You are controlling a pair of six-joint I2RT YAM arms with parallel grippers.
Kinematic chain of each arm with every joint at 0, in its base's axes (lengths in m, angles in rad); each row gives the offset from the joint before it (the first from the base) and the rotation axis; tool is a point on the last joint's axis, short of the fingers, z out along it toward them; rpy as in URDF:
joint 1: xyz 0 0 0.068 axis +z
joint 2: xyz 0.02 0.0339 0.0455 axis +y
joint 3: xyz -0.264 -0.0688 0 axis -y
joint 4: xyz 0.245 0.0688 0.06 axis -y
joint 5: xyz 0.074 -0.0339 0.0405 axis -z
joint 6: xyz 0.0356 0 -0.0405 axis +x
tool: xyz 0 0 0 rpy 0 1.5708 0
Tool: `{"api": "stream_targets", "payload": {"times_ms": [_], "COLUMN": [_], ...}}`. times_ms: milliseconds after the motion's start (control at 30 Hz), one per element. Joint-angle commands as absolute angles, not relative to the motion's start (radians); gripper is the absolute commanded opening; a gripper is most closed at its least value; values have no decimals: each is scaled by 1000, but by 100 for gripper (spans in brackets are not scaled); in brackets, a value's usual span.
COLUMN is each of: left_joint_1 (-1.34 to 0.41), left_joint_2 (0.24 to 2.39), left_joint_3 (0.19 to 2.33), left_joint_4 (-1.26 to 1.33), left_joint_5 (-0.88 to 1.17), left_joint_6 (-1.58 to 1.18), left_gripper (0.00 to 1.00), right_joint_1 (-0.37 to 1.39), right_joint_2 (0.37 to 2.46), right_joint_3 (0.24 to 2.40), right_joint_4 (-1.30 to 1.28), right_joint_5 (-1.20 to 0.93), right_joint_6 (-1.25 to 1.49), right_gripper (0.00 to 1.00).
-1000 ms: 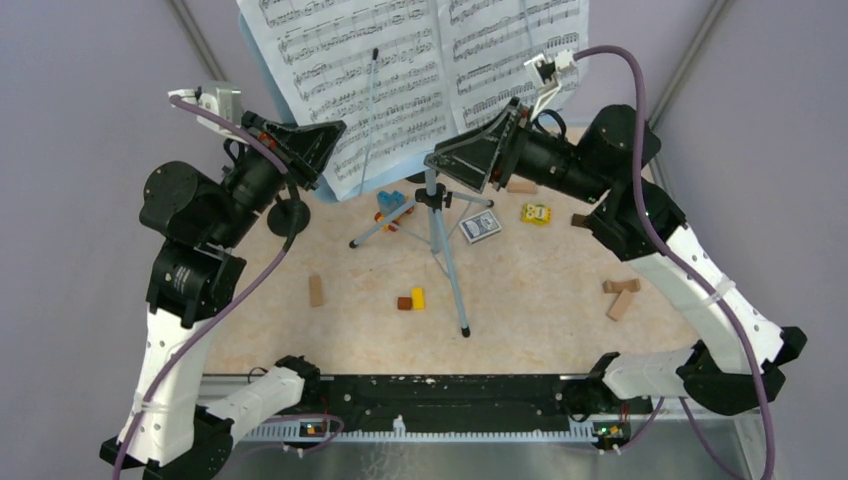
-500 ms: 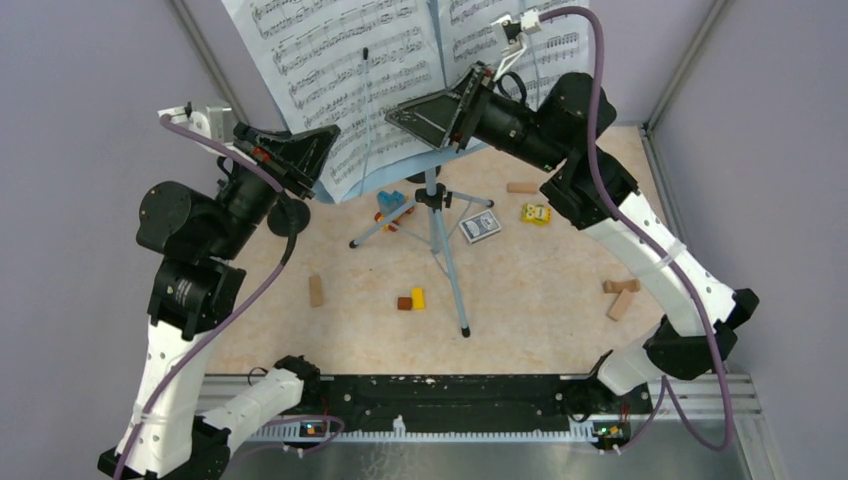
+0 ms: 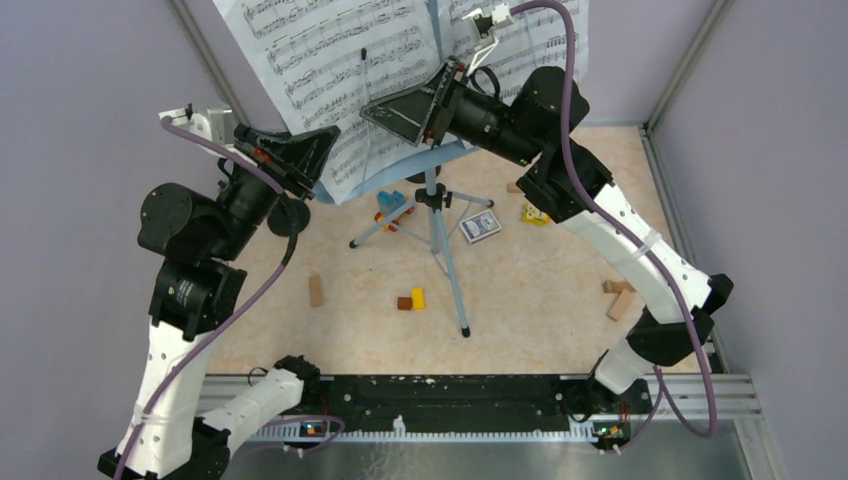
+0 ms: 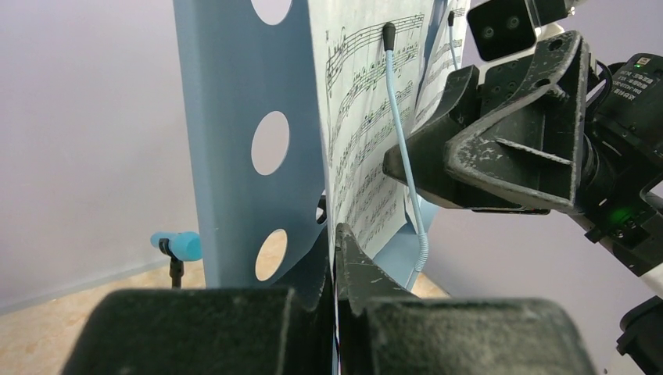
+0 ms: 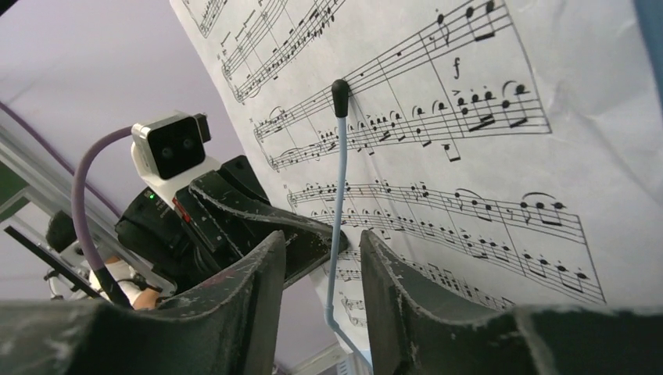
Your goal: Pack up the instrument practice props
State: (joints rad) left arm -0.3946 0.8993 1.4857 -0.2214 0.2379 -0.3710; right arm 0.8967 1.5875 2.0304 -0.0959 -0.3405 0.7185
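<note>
White sheet-music pages [image 3: 330, 60] stand on the light-blue perforated music rack [image 4: 234, 117], which sits atop tripod legs [image 3: 440, 240]. My left gripper [image 3: 322, 140] is shut on the left side edge of the left page [image 4: 367, 180]; the jaws pinch the paper together with the rack's side edge. In front of the pages, my right gripper [image 5: 322, 242] is open. Its fingers [image 5: 258, 273] straddle the thin blue page-holder wire [image 5: 338, 195] without pinching it. A blue toy microphone [image 4: 178, 244] stands in a black round-based holder [image 3: 290, 215] behind the rack.
On the table lie wooden blocks [image 3: 316, 290] [image 3: 620, 295], a red and a yellow block [image 3: 411, 299], a card deck [image 3: 481, 227], a blue-and-orange toy car [image 3: 392, 205] and a yellow toy [image 3: 535, 213]. Purple walls close in on three sides.
My right arm has swung left and up across the pages, bringing its fingers around the page-holder wire while the jaws narrowed. The left gripper has kept its hold on the page.
</note>
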Motion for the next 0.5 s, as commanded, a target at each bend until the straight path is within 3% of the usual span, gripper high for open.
{"api": "stream_targets", "payload": {"times_ms": [0,167,333,467], "left_joint_1": [-396,-396,-396,-396], "left_joint_2": [899,889,887,874], "left_joint_3": [1479,1471,1479,1476], "left_joint_4": [-166,-166,-180,-198], "left_joint_5": [237,229,217,181], "left_joint_6": [-369,-361,-353,-356], "left_gripper": [0,0,0,0], "right_joint_1": [916,920,928,933], "right_joint_2": [1619,1660,1639,1567], "right_joint_3": [2105,2159,2107,1944], "right_joint_4": [-73,-89,-19,159], "right_joint_5": [-351,-382,-399,-405], "right_joint_6": [716,716,702,665], "right_gripper": [38,27,0,0]}}
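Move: The shaft of the page-holder arm lies about 2 cm to the right hand's left, nearly level and straight between its half-open fingertips. Its black tip is roughly 7 cm higher, 6 cm farther ahead and 2 cm left of the hand; the left sheet page's middle is about 4 cm ahead, 5 cm left and 3 cm up. From the left hand, that shaft is some 7 cm right, 2 cm ahead and 5 cm above. The right hand eases about 2 cm to its left along its fingers, reaching in around the page-holder arm in front of the left page, with almost no turn of the wrist, while its half-open fingers close fully and pinch the thin shaft below the black tip. The left hand stays in place with its fingers still shut on the left edge of the music stand's board. ##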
